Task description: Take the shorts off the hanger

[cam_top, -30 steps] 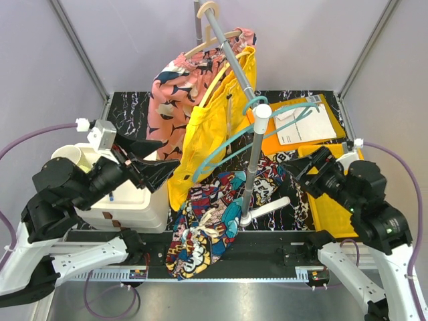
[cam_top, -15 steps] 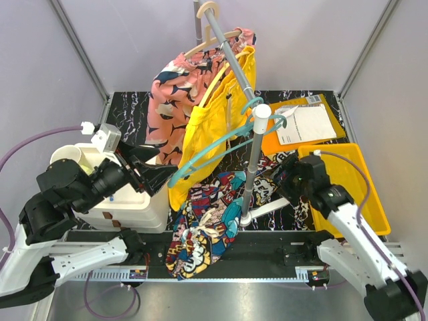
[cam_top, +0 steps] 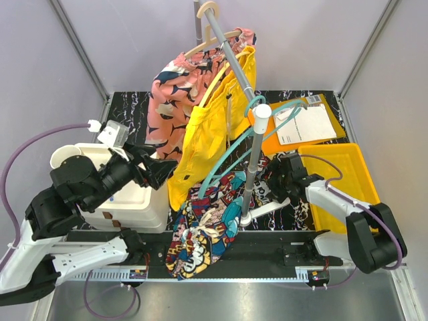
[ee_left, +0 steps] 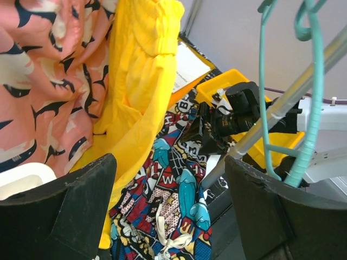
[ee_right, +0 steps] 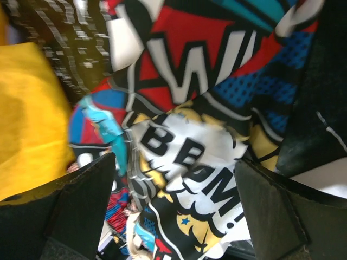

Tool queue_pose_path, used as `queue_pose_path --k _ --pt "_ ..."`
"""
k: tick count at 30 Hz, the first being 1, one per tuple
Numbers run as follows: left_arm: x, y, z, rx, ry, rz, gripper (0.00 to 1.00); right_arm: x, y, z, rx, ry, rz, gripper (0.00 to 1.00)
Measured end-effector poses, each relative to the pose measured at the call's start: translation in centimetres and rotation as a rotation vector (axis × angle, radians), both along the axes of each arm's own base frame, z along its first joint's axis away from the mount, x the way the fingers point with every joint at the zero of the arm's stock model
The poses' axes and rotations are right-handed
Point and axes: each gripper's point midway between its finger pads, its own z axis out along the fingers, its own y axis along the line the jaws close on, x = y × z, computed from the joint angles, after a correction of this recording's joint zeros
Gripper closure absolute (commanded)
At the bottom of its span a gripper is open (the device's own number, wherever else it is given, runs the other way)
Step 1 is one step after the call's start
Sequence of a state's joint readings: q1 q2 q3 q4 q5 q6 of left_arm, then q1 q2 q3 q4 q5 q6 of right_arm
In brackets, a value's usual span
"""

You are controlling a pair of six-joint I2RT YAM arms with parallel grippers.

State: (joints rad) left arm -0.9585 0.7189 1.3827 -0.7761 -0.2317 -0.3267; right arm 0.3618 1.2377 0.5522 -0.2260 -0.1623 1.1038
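Observation:
The yellow shorts (cam_top: 215,117) hang from the sloping rail (cam_top: 231,60), beside a pink patterned pair (cam_top: 170,93) on a wooden hanger (cam_top: 212,41). An empty teal hanger (cam_top: 271,124) dangles on the rail lower down. The comic-print shorts (cam_top: 204,224) lie crumpled on the table by the rack's foot. My left gripper (cam_top: 159,170) is open, just left of the yellow shorts' hem, holding nothing. My right gripper (cam_top: 275,179) is open and low over the comic shorts' right edge. In the right wrist view the comic print (ee_right: 200,157) fills the space between the fingers (ee_right: 76,211).
A white box (cam_top: 124,200) with a cup (cam_top: 69,158) stands at the left. A yellow bin (cam_top: 344,177) sits at the right, an orange envelope with a paper (cam_top: 304,124) behind it. The rack's post (cam_top: 253,167) and white foot (cam_top: 267,208) stand mid-table.
My right arm has swung in from the right and dropped to the comic shorts' edge. The left gripper sank a little. The teal hanger has swayed on the rail.

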Motion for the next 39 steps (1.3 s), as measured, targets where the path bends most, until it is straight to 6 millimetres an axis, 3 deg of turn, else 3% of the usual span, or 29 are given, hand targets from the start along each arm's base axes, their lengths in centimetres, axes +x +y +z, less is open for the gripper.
queue_pose_path --k 3,7,14,15,20,21,22,24,26,30,36,39 --pt "0.7 0.2 -0.9 0.012 0.019 0.045 0.16 -0.5 0.1 -1.6 -0.001 0.038 0.012 0.00" --pt "1.4 0.6 -2.4 0.022 0.051 0.102 0.16 0.0 1.0 -1.6 0.028 0.016 0.050 0.03" --pt "1.6 0.4 -5.1 0.008 0.109 0.127 0.16 1.4 2.0 -2.1 0.041 -0.030 0.100 0.37" --pt "1.5 0.2 -5.1 0.005 0.113 0.119 0.16 1.5 2.2 -2.2 0.046 -0.030 0.104 0.48" --pt "0.9 0.0 -4.3 -0.027 0.117 0.085 0.16 1.8 2.4 -3.1 0.062 -0.032 0.094 0.82" --pt "0.6 0.2 -4.1 -0.041 0.116 0.085 0.16 1.7 2.4 -3.1 0.068 -0.029 0.087 0.95" --pt "0.5 0.4 -3.9 -0.055 0.115 0.085 0.16 1.7 2.4 -3.0 0.071 -0.031 0.084 1.00" --pt "-0.1 1.0 -3.5 -0.095 0.110 0.083 0.16 1.9 2.5 -2.5 0.082 -0.039 0.070 1.00" --pt "-0.7 1.6 -3.1 -0.138 0.106 0.080 0.16 2.0 2.2 -1.3 0.082 -0.067 0.054 1.00" --pt "-1.1 1.9 -3.0 -0.162 0.105 0.068 0.15 2.5 1.0 3.2 0.058 -0.180 0.001 1.00" --pt "-1.4 1.6 -3.0 -0.151 0.096 0.041 0.15 2.9 -2.8 13.8 -0.025 -0.424 -0.137 1.00" --pt "-1.5 1.4 -2.7 -0.155 0.085 0.027 0.15 2.5 -5.3 18.2 -0.088 -0.505 -0.207 1.00"
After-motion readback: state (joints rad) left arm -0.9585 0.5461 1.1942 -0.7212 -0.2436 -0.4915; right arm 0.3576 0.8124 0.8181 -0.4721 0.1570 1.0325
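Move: The far right end of the shorts is almost under my right hand: about 2 cm ahead, 2 cm left and 3 cm below. The foot of the rack post stands roughly 12 cm back and 8 cm left of this hand. The yellow tray's middle is level with the hand and about 24 cm to its right, and the notebook is some 18 cm ahead and 12 cm right. From my left hand, that end of the shorts is about 12 cm ahead, 26 cm right and 40 cm below. My open right hand eases a couple of centimetres left, forward and down into the shorts lying beside the post foot and shuts fully, pinching their far end. Then it quickly lifts the cloth about 20 cm, swinging some 8 cm right towards the tray and turning back to point less steeply down. My empty left hand, kept open, dips about 5 cm, then rises halfway again while drawing back. ##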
